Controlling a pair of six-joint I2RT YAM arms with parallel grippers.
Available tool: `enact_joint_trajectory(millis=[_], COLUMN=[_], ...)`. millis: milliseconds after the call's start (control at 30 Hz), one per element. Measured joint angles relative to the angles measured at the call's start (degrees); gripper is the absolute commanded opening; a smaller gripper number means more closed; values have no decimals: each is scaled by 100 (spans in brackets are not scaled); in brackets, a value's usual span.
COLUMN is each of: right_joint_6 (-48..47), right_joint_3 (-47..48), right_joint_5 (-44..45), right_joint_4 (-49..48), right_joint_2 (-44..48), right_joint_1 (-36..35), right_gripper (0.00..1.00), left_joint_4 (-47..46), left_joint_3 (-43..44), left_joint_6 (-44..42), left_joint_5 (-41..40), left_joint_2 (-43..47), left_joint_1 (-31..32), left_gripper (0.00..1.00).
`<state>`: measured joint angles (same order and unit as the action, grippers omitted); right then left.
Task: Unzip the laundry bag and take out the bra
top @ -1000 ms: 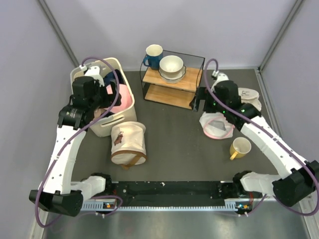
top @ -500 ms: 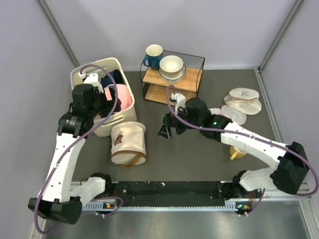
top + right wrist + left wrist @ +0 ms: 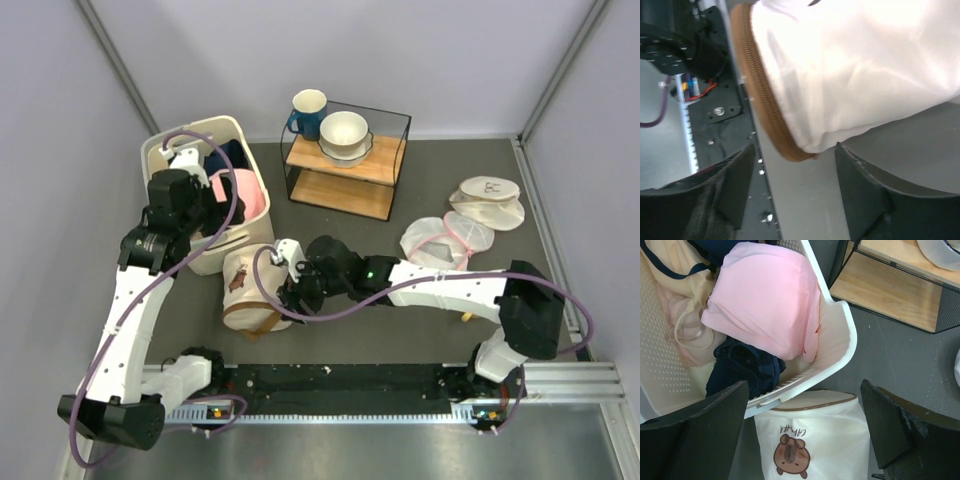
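The cream laundry bag (image 3: 258,288) lies on the dark table just in front of the basket, with its brown animal mark (image 3: 791,456) facing up. Its brown zipper (image 3: 760,90) runs round one end and looks shut. My right gripper (image 3: 297,290) is low at the bag's right side. Its jaws (image 3: 795,155) stand open, with the zippered edge of the bag between the fingertips. My left gripper (image 3: 803,385) hovers wide open above the basket's near rim and the bag, holding nothing. The bra is hidden.
A cream plastic basket (image 3: 235,245) full of pink, beige and dark blue clothes stands at the left. A wire shelf (image 3: 345,185) at the back carries a blue mug (image 3: 305,112) and a bowl (image 3: 343,135). Round mesh pouches (image 3: 440,240) lie at the right.
My right arm has swung from the mesh pouches at the back right across the table to the laundry bag, and its jaws have narrowed a little. The left arm has barely moved.
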<state>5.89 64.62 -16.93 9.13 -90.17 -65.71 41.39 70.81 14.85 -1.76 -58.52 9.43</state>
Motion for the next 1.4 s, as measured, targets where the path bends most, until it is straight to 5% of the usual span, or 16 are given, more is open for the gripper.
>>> enact_joint_trajectory(millis=[33, 167, 200, 333, 667, 700, 767, 833, 1033, 1200, 1400], right_joint_6=[0, 133, 168, 289, 376, 396, 452, 525, 540, 741, 2459], right_joint_3=[0, -15, -35, -221, -651, -647, -634, -573, -415, -291, -236], right_joint_5=[105, 551, 647, 1032, 1333, 1331, 1320, 1294, 1515, 1620, 920], right_joint_4=[-111, -452, -522, -772, -1093, -1207, -1388, -1434, -944, 190, 916], right_joint_2=[-63, -221, -212, -90, 181, 101, -87, -332, -249, 817, 1950], right_joint_1=[-13, -15, -15, -15, -20, -22, -24, -28, -28, 170, 1910], right_gripper=[41, 17, 17, 55, 59, 57, 36, 0, 0, 0, 0], left_joint_4=[-31, -101, -101, -105, -118, -118, -118, -107, -79, 26, 4], left_joint_3=[-20, -195, -234, -431, -577, -601, -654, -691, -761, -573, -479], left_joint_6=[0, 9, 13, 15, 24, 24, 24, 24, 17, -24, 26], left_joint_5=[0, 20, 26, 20, 37, 39, 44, 52, -55, 98, 1381], left_joint_2=[-2, -11, -11, 31, 315, 328, 341, 341, 581, 737, 739], left_joint_1=[0, 0, 0, 0, 0, 0, 0, 0, 0, 0, 0], left_gripper=[99, 99, 99, 99, 99, 99, 99, 99, 99, 99, 97])
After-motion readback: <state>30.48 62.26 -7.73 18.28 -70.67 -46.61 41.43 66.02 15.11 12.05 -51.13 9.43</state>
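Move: The end corner of the laundry bag's brown zip band sits almost between the right hand's fingers, roughly 2 cm ahead, 1 cm left and 3 cm below. The clothes basket stands about 24 cm ahead of that hand and 17 cm to its left, the wooden rack 28 cm ahead and 11 cm to its right. From the left hand the zip corner is some 22 cm back, 8 cm right and 20 cm below. Forward about 4 cm along the bag's zippered end goes the right hand, half closing its fingers and reopening them; it then dips some 3 cm, pinches the zip band's corner shut between the fingertips, and lifts about 12 cm while swinging right and forward, turning clockwise. The left hand, still open, eases back about 4 cm, then goes right late on, turning slightly clockwise. ##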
